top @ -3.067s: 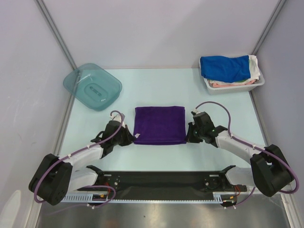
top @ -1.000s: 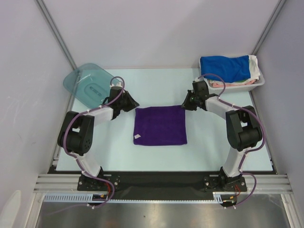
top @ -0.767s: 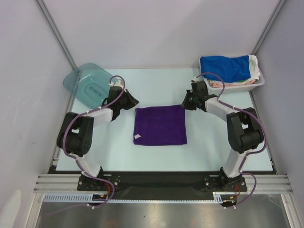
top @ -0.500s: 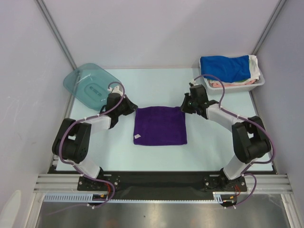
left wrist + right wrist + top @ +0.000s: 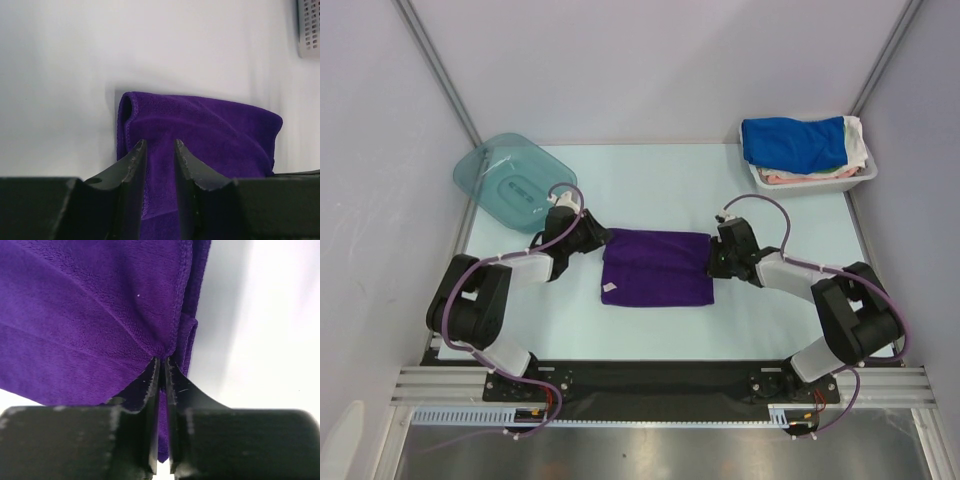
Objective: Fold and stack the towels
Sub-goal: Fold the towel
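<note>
The dark purple towel [image 5: 655, 275] lies in the middle of the table, its far part doubled over toward the near side. My left gripper [image 5: 599, 240] is at its far left corner. In the left wrist view its jaws [image 5: 159, 142] stand apart over the rolled purple fold [image 5: 200, 120], gripping nothing. My right gripper [image 5: 716, 262] is at the towel's right edge, shut on a pinch of the purple hem [image 5: 162, 360]. A royal blue towel [image 5: 793, 141] lies on top of the white bin at the back right.
The white bin [image 5: 810, 186] also holds a white cloth [image 5: 857, 140] and a pinkish item [image 5: 790, 177]. A teal see-through bin stands empty at the back left, just beyond my left arm. Grey walls close in both sides.
Both grippers drew back toward the near side, carrying the purple towel's far edge over itself. The left jaws closed, then parted; the right stayed shut.
</note>
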`<state>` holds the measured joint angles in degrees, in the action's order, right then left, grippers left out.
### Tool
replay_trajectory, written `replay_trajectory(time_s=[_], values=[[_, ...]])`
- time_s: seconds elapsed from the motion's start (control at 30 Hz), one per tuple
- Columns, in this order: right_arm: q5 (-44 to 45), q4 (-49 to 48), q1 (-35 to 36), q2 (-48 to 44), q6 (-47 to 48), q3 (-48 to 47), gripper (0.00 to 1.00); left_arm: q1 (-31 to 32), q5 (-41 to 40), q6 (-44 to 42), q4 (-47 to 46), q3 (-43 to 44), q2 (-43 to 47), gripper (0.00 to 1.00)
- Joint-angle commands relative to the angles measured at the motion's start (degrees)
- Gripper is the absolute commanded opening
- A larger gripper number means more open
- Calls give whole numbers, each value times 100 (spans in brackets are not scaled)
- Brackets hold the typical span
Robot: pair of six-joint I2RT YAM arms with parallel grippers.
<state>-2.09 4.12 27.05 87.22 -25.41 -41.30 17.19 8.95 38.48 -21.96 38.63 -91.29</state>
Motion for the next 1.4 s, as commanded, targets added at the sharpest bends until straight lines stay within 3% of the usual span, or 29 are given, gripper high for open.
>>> replay_trajectory(time_s=[0.0, 0.07, 0.27, 0.57, 1.3, 1.37], values=[[209, -263, -7, -170, 54, 8, 14, 39, 19, -77, -151, 39, 225, 34], [209, -201, -7, -232, 19, -27, 26, 39, -60, -121, 50, 39, 260, 34], [665, 36, -305, -566, -192, -246, 35, 39, -306, -297, 393, 118, 279, 36], [402, 28, -596, 295, -271, -1038, 31, 30, -183, -508, 692, 707, -275, 36], [420, -175, -305, 1131, -316, -1346, 31, 39, 318, -693, 956, 1032, -987, 35], [420, -149, -305, 1148, -307, -1363, 27, 39, 335, -658, 921, 1050, -1005, 33]])
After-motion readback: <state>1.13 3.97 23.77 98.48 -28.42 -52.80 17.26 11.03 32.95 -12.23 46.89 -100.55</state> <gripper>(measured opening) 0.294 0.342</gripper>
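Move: The right fingers are shut on the purple towel's folded-over hem; the fold's right end lies about 6 cm ahead and 1 cm below, its far right corner about 10 cm ahead. The fold's left end is some 5 cm beneath the left hand, the far left corner 5 cm ahead, the white label about 11 cm back, and the empty bin roughly 21 cm ahead and 28 cm left. Right fingers open, release the towel and arc 6 cm forward along its edge; left hand sinks 4 cm. ##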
